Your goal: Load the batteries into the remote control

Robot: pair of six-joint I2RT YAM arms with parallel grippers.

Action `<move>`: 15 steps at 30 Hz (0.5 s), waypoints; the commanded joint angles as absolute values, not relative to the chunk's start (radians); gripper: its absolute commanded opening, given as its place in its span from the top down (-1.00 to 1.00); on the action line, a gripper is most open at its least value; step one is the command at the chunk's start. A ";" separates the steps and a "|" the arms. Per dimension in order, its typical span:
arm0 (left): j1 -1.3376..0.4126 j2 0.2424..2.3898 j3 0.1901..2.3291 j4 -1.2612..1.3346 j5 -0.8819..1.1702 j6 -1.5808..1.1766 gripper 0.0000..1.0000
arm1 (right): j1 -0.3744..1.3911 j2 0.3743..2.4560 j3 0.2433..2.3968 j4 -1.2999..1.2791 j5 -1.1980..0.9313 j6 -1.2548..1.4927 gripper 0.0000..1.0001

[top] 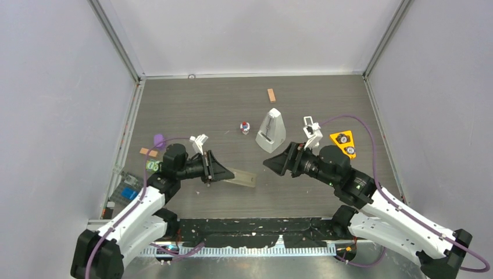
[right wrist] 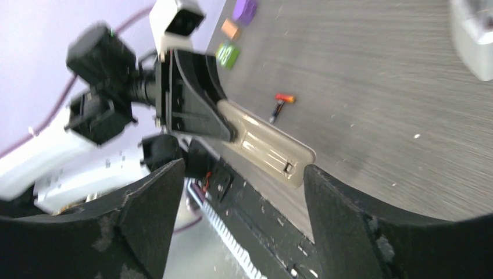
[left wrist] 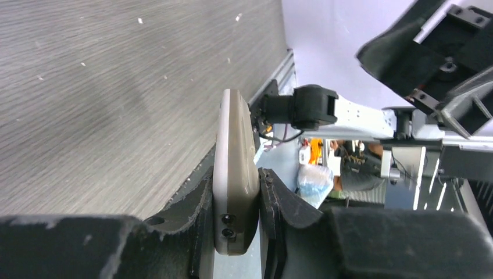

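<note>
My left gripper (top: 225, 172) is shut on one end of the remote control (top: 243, 178), a long slim grey-brown bar held out over the near middle of the table. In the left wrist view the remote control (left wrist: 235, 157) stands edge-on, pinched between both pads. My right gripper (right wrist: 244, 197) is open, its jaws wide apart just short of the remote control's (right wrist: 267, 145) free end and holding nothing. One battery (right wrist: 281, 103), thin and dark with a red-orange end, lies on the table beyond the remote. In the top view my right gripper (top: 268, 164) faces the left one.
A grey pyramid-shaped metronome (top: 271, 132) stands mid-table, with a small red, white and blue object (top: 245, 127) to its left. An orange block (top: 271, 95) lies further back and a yellow triangle (top: 344, 143) at the right. Purple (top: 158, 139) and green (top: 153, 165) pieces sit at the left.
</note>
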State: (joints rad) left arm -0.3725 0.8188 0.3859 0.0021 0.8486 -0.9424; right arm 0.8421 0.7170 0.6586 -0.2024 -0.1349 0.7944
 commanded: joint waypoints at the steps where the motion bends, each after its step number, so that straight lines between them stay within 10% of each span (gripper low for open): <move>1: -0.442 0.881 0.335 0.290 0.636 -1.100 1.00 | 0.842 0.723 0.651 -0.292 0.134 0.885 -0.52; 6: -0.488 1.016 0.297 0.453 0.554 -1.150 1.00 | 0.844 0.870 0.668 -0.296 0.097 0.901 -0.16; 15: -0.515 1.193 0.240 0.610 0.486 -1.169 1.00 | 0.848 1.160 0.705 -0.184 -0.058 0.873 -0.08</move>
State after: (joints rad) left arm -0.5079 1.1503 0.2569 0.4511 0.5339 -1.1538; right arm 0.8425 1.1072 0.6582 -0.2604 0.0097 0.8833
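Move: The remote control, its closed battery cover up, is already in the left fingers by one end; its middle lies some 5 cm to that hand's right, about 1 cm farther out and 1 cm lower. From the right hand the remote's middle is about 9 cm left, level fore and aft and some 8 cm below, while the white metronome stands roughly 20 cm ahead, 2 cm right and 14 cm lower. The loose batteries lie about 9 cm left of the left hand, 6 cm ahead and 15 cm below. The right hand drops about 13 cm, with a slight early reach forward, from above the remote's free end to nearly its height, its fingers tipping down some 25 degrees and closing from wide to about half open, not yet touching the remote. Meanwhile the left hand keeps its pinch on the other end and carries the remote about 7 cm down, 4 cm forward and 2 cm right towards the right hand's side, swinging slightly counter-clockwise. ##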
